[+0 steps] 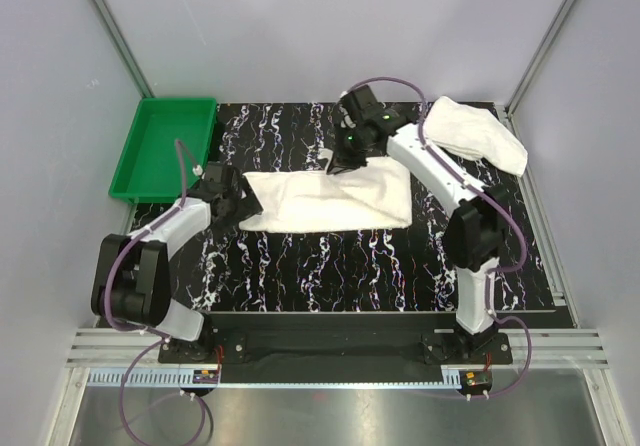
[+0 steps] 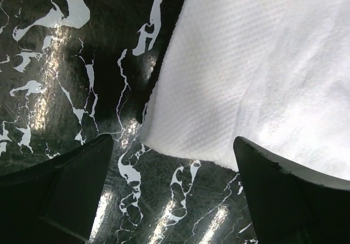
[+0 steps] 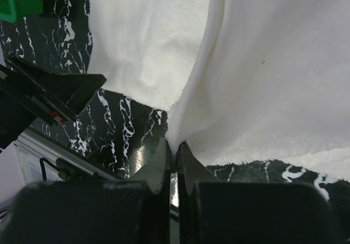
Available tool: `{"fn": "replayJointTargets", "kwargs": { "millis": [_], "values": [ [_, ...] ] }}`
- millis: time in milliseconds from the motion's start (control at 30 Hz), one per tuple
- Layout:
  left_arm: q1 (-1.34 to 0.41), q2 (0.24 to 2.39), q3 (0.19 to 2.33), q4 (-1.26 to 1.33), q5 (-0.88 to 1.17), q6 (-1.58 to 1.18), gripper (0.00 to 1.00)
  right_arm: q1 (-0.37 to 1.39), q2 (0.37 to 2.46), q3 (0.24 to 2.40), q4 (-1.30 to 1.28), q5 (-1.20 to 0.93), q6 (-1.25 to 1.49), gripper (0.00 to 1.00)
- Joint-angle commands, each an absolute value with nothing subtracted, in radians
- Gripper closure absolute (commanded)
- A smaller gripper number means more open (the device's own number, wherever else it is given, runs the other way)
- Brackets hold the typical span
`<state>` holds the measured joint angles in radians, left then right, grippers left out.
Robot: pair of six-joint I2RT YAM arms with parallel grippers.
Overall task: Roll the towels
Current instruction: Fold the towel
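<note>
One white towel (image 1: 330,201) lies flat across the middle of the black marbled mat. A second towel (image 1: 475,134) sits crumpled at the back right. My left gripper (image 1: 240,198) is at the flat towel's left end. Its fingers (image 2: 65,189) stand wide open, with the towel's corner (image 2: 262,74) reaching in between their tips. My right gripper (image 1: 340,161) is at the same towel's far edge. In the right wrist view it (image 3: 174,145) is shut on a pinched fold of the towel (image 3: 273,80), which rises from the mat there.
A green plastic tray (image 1: 165,146) stands at the back left, on the mat's corner, and shows in the right wrist view's corner (image 3: 19,0). The mat (image 1: 330,266) ends near the frame rails on both sides. Grey walls enclose the table.
</note>
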<state>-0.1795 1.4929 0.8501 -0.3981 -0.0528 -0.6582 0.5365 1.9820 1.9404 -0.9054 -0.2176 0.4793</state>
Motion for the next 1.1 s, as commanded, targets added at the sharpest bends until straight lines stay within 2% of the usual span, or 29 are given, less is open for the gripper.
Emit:
{"fn": "replayJointTargets", "kwargs": {
  "millis": [0,500,800,1067],
  "values": [
    [-0.179,1.424,0.861,-0.399,-0.031,-0.641,0.01,0.624,2.060,2.067,-0.922,-0.169,0.538,1.00],
    [-0.144,1.244,0.894,-0.551,-0.006,-0.565,0.01,0.782,2.315,2.434,-0.905,-0.098,0.670,1.00],
    [-0.104,1.161,0.871,-0.584,-0.009,-0.517,0.01,0.864,2.287,2.398,-0.752,-0.006,0.689,1.00],
    [-0.034,1.085,0.884,-0.636,-0.006,-0.474,0.01,0.936,2.273,2.346,-0.513,-0.005,0.710,1.00]
  ]
}}
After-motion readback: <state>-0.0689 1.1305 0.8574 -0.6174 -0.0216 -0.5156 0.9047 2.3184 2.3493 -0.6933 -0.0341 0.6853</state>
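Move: My right hand still pinches the lifted end of the towel. The towel's far-left corner, towards which this end goes, lies about 21 cm to the left, roughly level fore and aft and some 17 cm below; its near-left corner is about 22 cm left, 14 cm back and as low. For my empty, open left hand that near-left corner is almost straight below, about 3 cm down, with the green tray's middle some 20 cm left and 17 cm ahead, 3 cm lower. Keeping the towel end pinched, I sweep my right hand about 21 cm left over the lower layer towards the towel's left end, dipping a little, then rising again and drifting slightly back late on, with the wrist tilting some 15 degrees. Meanwhile my left hand, fingers staying wide open, rises about 8 cm clear of the near-left corner and backs off left and towards me. ##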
